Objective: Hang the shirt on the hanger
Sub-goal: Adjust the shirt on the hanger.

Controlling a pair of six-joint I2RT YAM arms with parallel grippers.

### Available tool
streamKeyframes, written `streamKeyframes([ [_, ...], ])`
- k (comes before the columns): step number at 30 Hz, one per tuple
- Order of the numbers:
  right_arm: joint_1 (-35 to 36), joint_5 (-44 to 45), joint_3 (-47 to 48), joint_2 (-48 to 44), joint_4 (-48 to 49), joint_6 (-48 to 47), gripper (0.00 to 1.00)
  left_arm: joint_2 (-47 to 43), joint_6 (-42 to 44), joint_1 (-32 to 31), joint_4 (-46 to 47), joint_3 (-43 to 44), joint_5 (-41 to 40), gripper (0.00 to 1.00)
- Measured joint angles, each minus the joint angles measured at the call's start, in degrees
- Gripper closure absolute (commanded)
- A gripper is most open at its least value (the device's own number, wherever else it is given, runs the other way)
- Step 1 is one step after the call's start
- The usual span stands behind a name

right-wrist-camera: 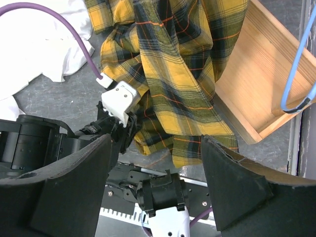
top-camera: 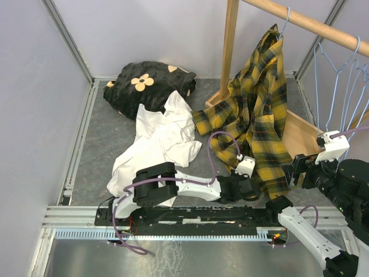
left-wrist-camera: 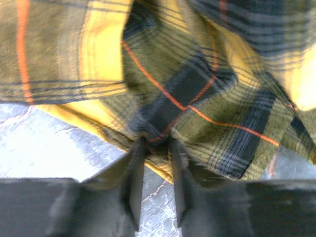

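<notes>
The yellow-and-black plaid shirt hangs by its collar from a pale-blue hanger, of which only the hook shows, hooked over the wooden rail. Its lower part drapes onto the rack's base and the table. My left gripper lies low at the shirt's front hem. In the left wrist view the gripper has closed on a bunched fold of the hem. My right gripper hovers to the right of the hem, open, with nothing between its fingers; it looks down on the shirt.
A white garment and a black cloth with cream flowers lie on the left of the table. The wooden rack's rail, post and base stand at the back right. Spare blue hangers hang on the right.
</notes>
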Motion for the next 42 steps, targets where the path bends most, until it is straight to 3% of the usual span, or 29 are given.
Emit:
streamKeyframes([
  [1,0.0,0.0,-0.13,0.0,0.0,0.0,0.2,-0.07,-0.59,0.07,-0.13,-0.28,-0.13,0.96],
  [2,0.0,0.09,-0.28,0.0,0.0,0.0,0.2,-0.46,-1.01,0.17,-0.26,-1.11,-0.52,0.97],
  [11,0.0,0.96,-2.29,-0.15,0.66,0.0,0.2,-14.21,-1.97,6.47,-2.47,-17.38,-0.13,0.97],
  [18,0.0,1.36,-3.87,-0.31,0.98,0.0,0.2,-22.64,4.87,16.55,-1.7,-18.43,3.17,0.97],
  [24,0.0,2.01,-4.72,-0.31,1.29,-0.02,0.2,-25.66,9.84,20.2,-0.11,-16.31,10.03,0.97],
  [29,0.0,2.19,-5.27,-0.31,1.33,-0.04,0.19,-24.09,13.68,25.62,-0.44,-9.64,15.98,0.97],
  [38,0.0,-3.93,-8.66,-0.07,1.29,-1.4,0.18,-9.81,18.95,33.29,-2.43,11.32,25.16,0.97],
  [42,0.0,-5.42,-9.86,0.2,1.42,-1.38,0.17,0.11,20.44,35.28,-7.96,27.08,28.0,0.97],
])
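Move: The shirt's loose lower edge lies right at the left hand, between its half-closed fingers, about 1 cm below. From this hand the wooden tray's middle is about 21 cm ahead and 3 cm right, the left post's foot some 32 cm ahead and 12 cm left, and the white cloth about 12 cm ahead and 36 cm left, all roughly level. From the right hand that edge lies about 3 cm ahead, 6 cm left and 31 cm below. Left fingers pinch the shirt edge, swing left, then forward some 28 cm, rising; right hand sinks slightly. ##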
